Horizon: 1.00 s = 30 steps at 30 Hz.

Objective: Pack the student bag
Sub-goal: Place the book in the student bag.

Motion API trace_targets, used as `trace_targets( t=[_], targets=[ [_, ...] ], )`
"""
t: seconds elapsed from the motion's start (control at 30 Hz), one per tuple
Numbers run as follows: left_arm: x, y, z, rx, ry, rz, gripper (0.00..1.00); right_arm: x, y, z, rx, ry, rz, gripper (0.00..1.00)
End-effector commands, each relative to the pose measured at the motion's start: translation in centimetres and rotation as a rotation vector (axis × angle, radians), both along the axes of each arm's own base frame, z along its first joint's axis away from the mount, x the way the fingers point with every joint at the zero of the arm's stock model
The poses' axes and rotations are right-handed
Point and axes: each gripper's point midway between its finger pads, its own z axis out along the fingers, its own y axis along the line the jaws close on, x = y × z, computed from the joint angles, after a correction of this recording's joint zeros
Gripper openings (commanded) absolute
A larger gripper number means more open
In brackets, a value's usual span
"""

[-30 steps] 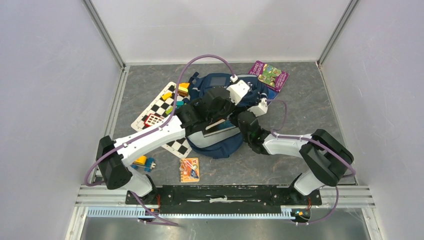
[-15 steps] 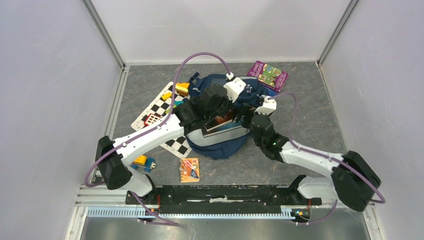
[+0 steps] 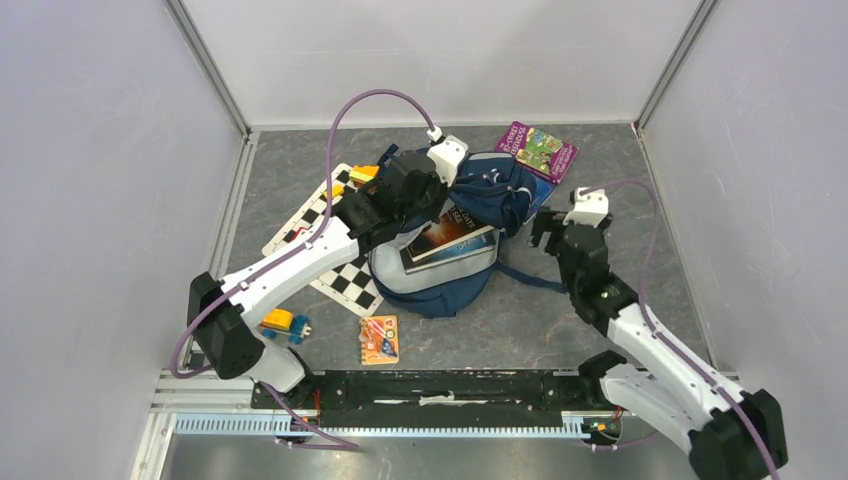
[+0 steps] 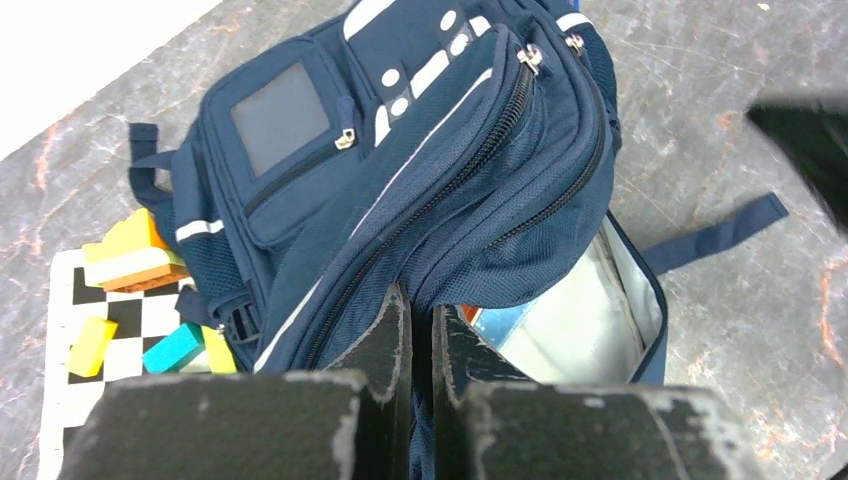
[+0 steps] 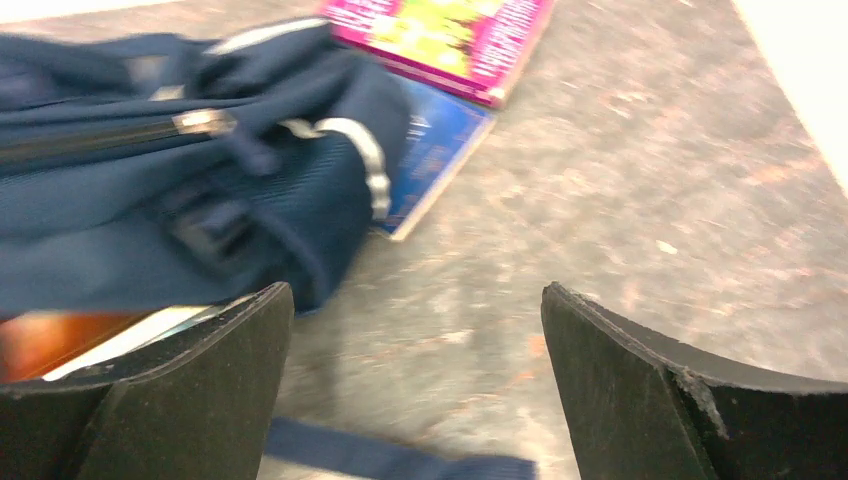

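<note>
The student bag (image 3: pixel 440 290), a navy backpack, lies open in the middle of the floor. A book (image 3: pixel 450 237) rests in its mouth, with a corner of the book (image 4: pixel 500 318) showing against the grey lining. My left gripper (image 3: pixel 425 200) is shut on the edge of the bag's top flap (image 4: pixel 480 230) and holds it up; in the left wrist view the gripper (image 4: pixel 420 335) has blue fabric pinched between its fingers. My right gripper (image 3: pixel 548 232) stands wide open just right of the bag (image 5: pixel 150 220), and in its own view that gripper (image 5: pixel 415 330) has only floor and a bag strap between its fingers.
A purple book (image 3: pixel 538 150) lies at the back right on a blue book (image 5: pixel 440 140). A checkerboard (image 3: pixel 320 235) with coloured blocks (image 4: pixel 130 255) lies left of the bag. A card (image 3: pixel 378 338) and a small toy (image 3: pixel 285 322) sit near the front. A bag strap (image 5: pixel 380 455) trails right.
My right gripper opened, let go of the book and drew back to the right, out of the bag. The book now lies in the bag's mouth. My left gripper pulled the flap further back.
</note>
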Motion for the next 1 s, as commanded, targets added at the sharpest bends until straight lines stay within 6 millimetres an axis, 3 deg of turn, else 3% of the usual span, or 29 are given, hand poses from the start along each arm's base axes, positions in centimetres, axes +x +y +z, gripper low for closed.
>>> trace_targets(
  t=[0.0,0.07,0.27,0.47,0.53,0.77,0.97],
  targets=[
    [0.3,0.9,4.2,-0.151,-0.069,0.048,0.02,2.1,-4.1,-1.6,-0.058,0.140,-0.072,0.98],
    [0.0,1.2,3.6,-0.136,-0.063,0.046,0.02,3.9,-4.9,-2.5,-0.026,0.180,-0.072,0.98],
    [0.1,2.1,3.4,-0.100,-0.079,0.066,0.02,11.9,-6.6,-2.2,0.034,0.187,0.039,0.98],
    [0.1,1.9,3.0,-0.087,-0.067,0.059,0.02,19.4,-9.1,-5.7,0.094,0.273,0.135,0.98],
    [0.1,2.0,3.1,-0.085,-0.070,0.057,0.02,21.7,-10.0,-6.0,0.093,0.264,0.142,0.98],
    [0.0,1.9,3.2,-0.083,-0.067,0.054,0.02,28.2,-11.4,-9.0,0.164,0.257,0.192,0.98],
    [0.1,2.0,3.1,-0.076,-0.064,0.055,0.02,32.0,-13.4,-11.3,0.187,0.249,0.116,0.98]
  ],
)
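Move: The purple book lies roughly 31 cm ahead of the empty right hand, 5 cm to its right and 18 cm below. The exposed part of the blue book is about 17 cm ahead and 3 cm right of that hand; the student bag's middle is some 6 cm ahead and 20 cm left. From the left hand, the purple book is about 28 cm ahead, 30 cm right and 25 cm below. Open right hand sweeps 29 cm forward, right and down towards the purple book; left keeps pinching the bag's flap. ##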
